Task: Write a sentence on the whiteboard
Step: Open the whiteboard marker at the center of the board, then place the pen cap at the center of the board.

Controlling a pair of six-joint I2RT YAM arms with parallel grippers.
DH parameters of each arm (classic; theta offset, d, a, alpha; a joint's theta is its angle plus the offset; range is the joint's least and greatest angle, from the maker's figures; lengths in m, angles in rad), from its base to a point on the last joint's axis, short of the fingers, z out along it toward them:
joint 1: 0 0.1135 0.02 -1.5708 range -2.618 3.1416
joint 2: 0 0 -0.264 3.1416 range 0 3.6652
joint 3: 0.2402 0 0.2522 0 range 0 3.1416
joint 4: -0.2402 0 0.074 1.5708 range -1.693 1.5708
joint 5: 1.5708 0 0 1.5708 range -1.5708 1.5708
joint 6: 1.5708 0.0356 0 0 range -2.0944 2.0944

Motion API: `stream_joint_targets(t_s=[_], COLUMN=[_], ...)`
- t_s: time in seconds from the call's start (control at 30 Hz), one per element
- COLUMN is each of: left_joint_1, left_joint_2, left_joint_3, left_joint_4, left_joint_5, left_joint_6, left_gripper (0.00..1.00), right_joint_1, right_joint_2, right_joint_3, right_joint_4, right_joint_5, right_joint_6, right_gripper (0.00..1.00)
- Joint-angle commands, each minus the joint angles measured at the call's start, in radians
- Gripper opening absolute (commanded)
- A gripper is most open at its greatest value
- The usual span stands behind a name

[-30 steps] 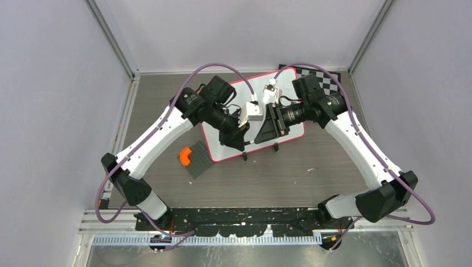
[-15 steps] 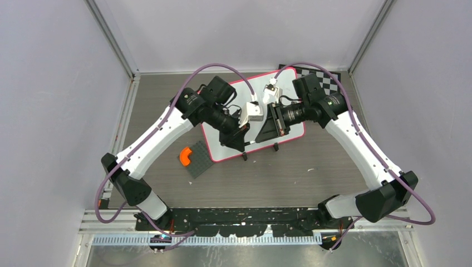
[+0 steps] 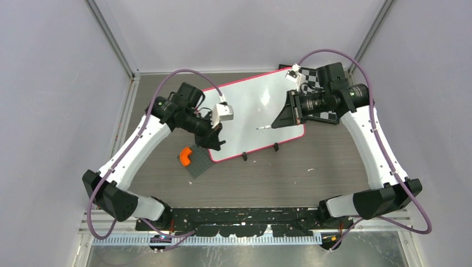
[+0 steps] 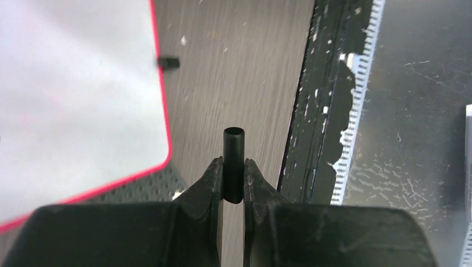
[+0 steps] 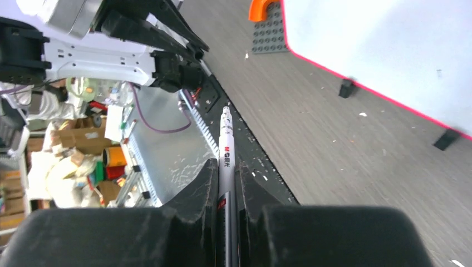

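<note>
The whiteboard [image 3: 245, 105] lies tilted on the table, its face plain white; the sentence is out of view. My left gripper [image 3: 215, 143] hangs over the board's near left corner, shut on a short black marker cap [image 4: 234, 158]. My right gripper [image 3: 276, 120] hovers over the board's right part, shut on a white marker [image 5: 226, 146]. The marker's bare tip [image 3: 259, 128] points left, high above the board. The right wrist view shows the board's red rim [image 5: 356, 83] off to the right of the marker.
A dark grey studded plate [image 3: 198, 160] with an orange curved brick [image 3: 185, 156] lies by the board's near left corner. A checkered chessboard [image 3: 313, 78] sits behind the right arm. Two black feet [image 3: 275, 147] stick out at the board's near edge.
The two grippers were together over the board's middle. They have drawn apart: the left went left with the cap, the right went right and back with the uncapped marker.
</note>
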Motion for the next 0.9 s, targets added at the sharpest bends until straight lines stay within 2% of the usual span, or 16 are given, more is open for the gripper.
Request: stream_joint_targets(t_s=[0.0,0.1,0.23,0.3,0.4,0.53,0.67,0.87], left_joint_1=[0.132,0.245,0.395,0.461,0.56,0.687,0.761,0.807], left_joint_2=[-0.08,-0.138,-0.217,-0.242,-0.261,-0.253,-0.176,0.0], left_joint_3=[-0.035,-0.07,-0.136,-0.17,-0.225,-0.296,-0.361,-0.35], left_joint_4=[-0.073,-0.008,0.097,0.137,0.176,0.231,0.284,0.295], left_joint_5=[0.032,0.07,0.014,-0.053,-0.144,-0.267,-0.349,-0.325], left_joint_6=[0.046,-0.005,-0.12,-0.189,-0.219,-0.245,-0.209,-0.126], left_gripper=[0.0,0.0,0.0,0.0,0.0,0.0,0.0,0.0], right_joint_1=[-0.019,-0.018,-0.018,-0.023,-0.029,-0.029,-0.039,-0.04], right_joint_2=[0.0,0.014,0.024,0.017,0.012,0.068,0.101,0.119], right_joint_3=[0.096,0.141,0.177,0.17,0.166,0.231,0.223,0.204], right_joint_4=[-0.095,-0.1,-0.083,-0.05,0.0,-0.018,0.027,0.097], right_joint_5=[0.057,0.154,0.357,0.456,0.591,0.74,0.712,0.625], right_joint_6=[-0.092,-0.112,-0.086,-0.053,-0.013,0.005,0.01,-0.004], right_gripper=[0.0,0.0,0.0,0.0,0.0,0.0,0.0,0.0])
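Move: The right gripper holds the open marker; the whiteboard's middle lies about 28 cm ahead of it, 7 cm to its left and 31 cm below. The right clip sits on the table 14 cm ahead and 5 cm right, the left clip 9 cm ahead and 9 cm left. From the left gripper, which holds the cap, the board's middle is 31 cm ahead, 11 cm right; the lego plate 11 cm ahead and 11 left, the orange bend 13 ahead and 17 left, both some 24 cm below. Swing the left gripper, still pinching the cap, about 25 cm left past the lego plate and orange bend, reaching forward too and sinking late, its fingers turning some 60 degrees counter-clockwise. Meanwhile carry the marker forward and right above the board, fingers staying shut, and tip its nib down while swinging it clockwise from leftward towards forward. ##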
